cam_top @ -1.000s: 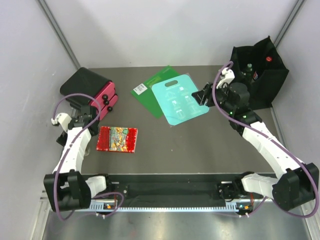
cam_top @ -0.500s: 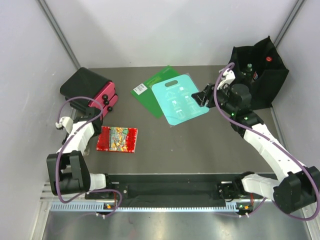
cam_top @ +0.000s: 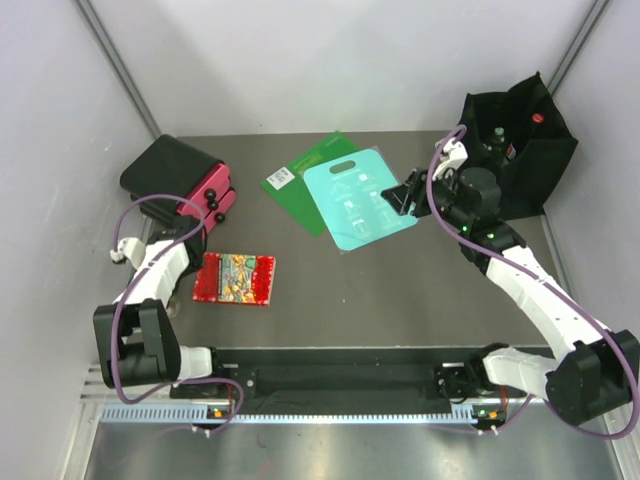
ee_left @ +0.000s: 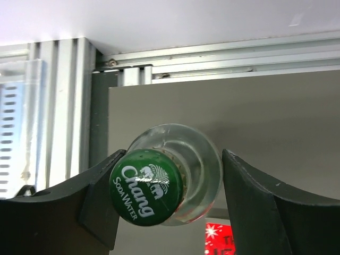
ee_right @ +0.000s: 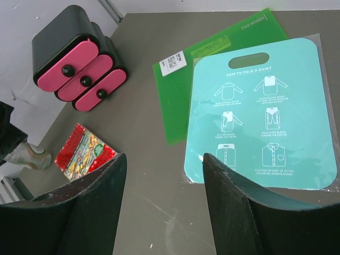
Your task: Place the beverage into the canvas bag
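The beverage (ee_left: 151, 187) is a clear glass soda-water bottle with a green cap, seen cap-first in the left wrist view. My left gripper (ee_left: 172, 159) is shut on it, its fingers against opposite sides of the glass body. The right wrist view shows the bottle (ee_right: 26, 155) low at the table's left side, beside the red packet. My left arm hides it in the top view. The canvas bag (cam_top: 520, 150) stands open at the far right corner with bottle tops showing inside. My right gripper (cam_top: 405, 192) hovers open and empty left of the bag, over the teal board's edge (ee_right: 163, 159).
A black case with pink drawers (cam_top: 180, 180) sits at the far left. A red printed packet (cam_top: 235, 278) lies just right of my left arm. A green sheet (cam_top: 300, 175) and a teal shirt-folding board (cam_top: 360, 200) lie mid-table. Aluminium rails run along the near edge.
My left arm lowered slightly, and its gripper closed on the bottle. The right gripper barely shifted.
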Robot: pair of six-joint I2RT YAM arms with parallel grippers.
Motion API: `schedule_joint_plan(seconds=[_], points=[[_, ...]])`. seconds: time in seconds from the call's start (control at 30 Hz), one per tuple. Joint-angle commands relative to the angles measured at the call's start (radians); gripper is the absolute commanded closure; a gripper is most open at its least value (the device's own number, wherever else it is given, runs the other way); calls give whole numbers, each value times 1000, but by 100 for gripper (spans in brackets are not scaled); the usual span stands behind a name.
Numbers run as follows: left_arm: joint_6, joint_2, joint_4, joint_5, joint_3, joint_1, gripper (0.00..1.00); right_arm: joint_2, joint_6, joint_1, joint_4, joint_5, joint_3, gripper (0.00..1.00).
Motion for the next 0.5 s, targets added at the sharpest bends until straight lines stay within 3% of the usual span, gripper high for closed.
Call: schedule_joint_plan(seconds=[0.0,0.27,0.47], points=[[-45,-20,-124,-125,91,-35,100,-43,5,14,22,-2,9,41],[-71,-46,-272,-211,218,-182,100,-48,-7,14,1,-2,17,41],[-78,-38,-380,-300,347,-405,100,-51,-15,14,-27,64,41,41]])
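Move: The left hand has the soda water bottle by its neck. The canvas bag is some 85 cm to its right and 26 cm farther out, its middle about 3 cm higher. The black and pink drawers stand roughly 20 cm ahead and 8 cm right; the red packet lies about 21 cm right and 2 cm ahead, 12 cm lower. From the right hand, the bag is about 27 cm right, 10 cm ahead and 12 cm lower. Upward first, then more and more rightward and forward too, the left hand speeds up and carries the bottle about 7 cm up, 5 cm right and 4 cm forward, towards the drawers and the far-off bag. The wrist swings some 15 degrees clockwise while the fingers keep their pinch on the bottle's neck. ##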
